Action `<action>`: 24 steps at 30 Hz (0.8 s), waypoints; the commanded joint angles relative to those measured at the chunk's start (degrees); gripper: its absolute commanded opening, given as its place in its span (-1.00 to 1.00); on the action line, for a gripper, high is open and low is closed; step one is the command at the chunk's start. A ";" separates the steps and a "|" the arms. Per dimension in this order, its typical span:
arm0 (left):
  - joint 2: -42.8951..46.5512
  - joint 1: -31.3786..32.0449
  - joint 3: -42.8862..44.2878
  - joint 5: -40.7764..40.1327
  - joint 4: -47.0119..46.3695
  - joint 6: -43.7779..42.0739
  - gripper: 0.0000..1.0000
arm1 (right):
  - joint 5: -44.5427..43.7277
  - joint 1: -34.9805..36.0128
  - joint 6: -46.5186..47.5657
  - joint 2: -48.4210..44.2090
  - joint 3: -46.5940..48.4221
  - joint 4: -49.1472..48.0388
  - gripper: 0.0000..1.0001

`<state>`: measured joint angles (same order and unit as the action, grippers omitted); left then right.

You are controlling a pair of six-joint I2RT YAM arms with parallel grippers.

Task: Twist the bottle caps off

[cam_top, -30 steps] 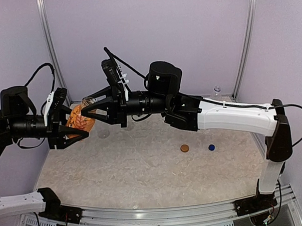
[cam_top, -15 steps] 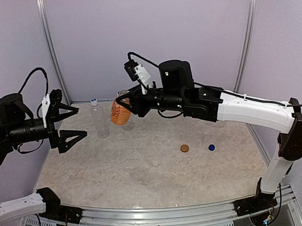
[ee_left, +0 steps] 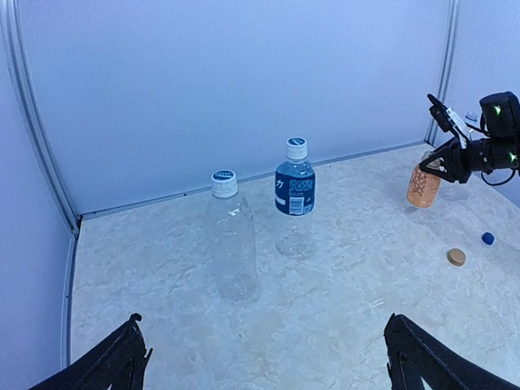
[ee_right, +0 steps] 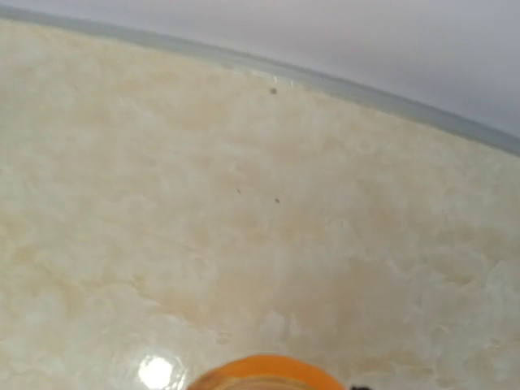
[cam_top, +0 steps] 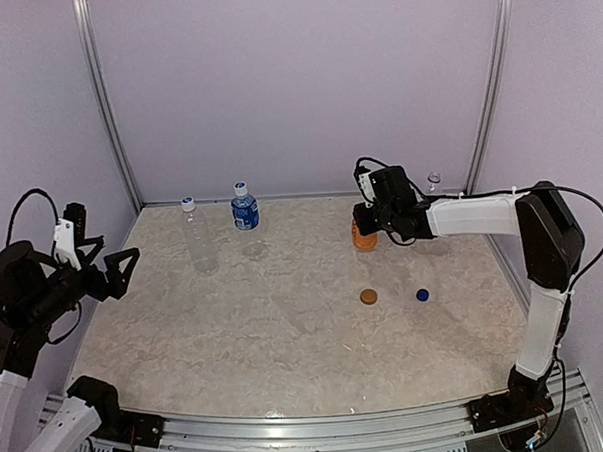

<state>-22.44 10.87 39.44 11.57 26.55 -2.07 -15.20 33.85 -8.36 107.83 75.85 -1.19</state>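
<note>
The short orange bottle [cam_top: 363, 237] is held tilted above the table at the back right with no cap on its mouth [ee_right: 268, 375]. My right gripper [cam_top: 367, 215] is shut on its top, also in the left wrist view [ee_left: 439, 163]. An orange-brown cap [cam_top: 369, 296] and a blue cap [cam_top: 422, 295] lie loose on the table. A tall clear bottle [cam_top: 199, 245] and a blue-label bottle [cam_top: 245, 214] stand at the back left, both capped [ee_left: 223, 183] [ee_left: 296, 148]. My left gripper [cam_top: 111, 270] hangs open and empty at the far left [ee_left: 268, 366].
A small clear uncapped bottle [cam_top: 435, 180] shows in the back right corner, partly behind the right arm. Purple walls with metal posts [cam_top: 109, 114] close the table on three sides. The marbled tabletop [cam_top: 286, 337] ends at a metal rail in front.
The left gripper let go of the orange bottle, opened wide and drew back left. The right arm carried the bottle from the left across to the back right.
</note>
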 commanded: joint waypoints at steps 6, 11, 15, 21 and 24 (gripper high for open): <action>3.34 -4.11 -3.16 0.31 -3.22 5.42 0.97 | 2.29 -1.06 0.35 2.17 -8.05 -14.09 -1.00; 2.02 -4.11 -2.06 1.17 -3.43 4.69 0.98 | 4.03 -1.00 -2.26 3.97 -10.28 -16.00 -1.00; 0.90 -4.11 -1.41 1.25 -3.04 4.25 0.98 | 3.54 -0.95 -2.75 3.16 -10.10 -14.75 -0.63; -1.65 -4.11 -0.02 3.43 -1.69 3.33 0.98 | 2.03 -0.40 -0.19 -0.94 -9.44 -11.23 0.59; -5.43 -4.11 3.18 6.45 2.06 2.29 0.97 | 0.70 0.33 2.01 -2.59 -7.13 -7.47 0.87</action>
<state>-24.29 7.16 38.17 13.74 25.17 1.89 -12.86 33.34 -8.99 109.38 66.61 -13.34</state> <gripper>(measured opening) 0.989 0.876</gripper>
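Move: In the right hand hangs the uncapped orange bottle, with its landing spot on the table almost straight below, about 14 cm down and 1 cm back. The loose orange cap lies about 17 cm back from the hand and level sideways; the blue cap is equally far back but 13 cm to its right. An opened clear bottle stands roughly 10 cm farther out and 19 cm right. From the idle left hand that spot is about 25 cm ahead, 47 cm right and 27 cm lower. Lowering the still-gripped orange bottle nearly straight down by about 4.5 cm, the right hand sets its base on the table beyond the orange cap. It holds still there briefly, wrist almost unturned, then spreads its fingers wide and lets go of the bottle's upper part, just beginning to rise and ease back. ##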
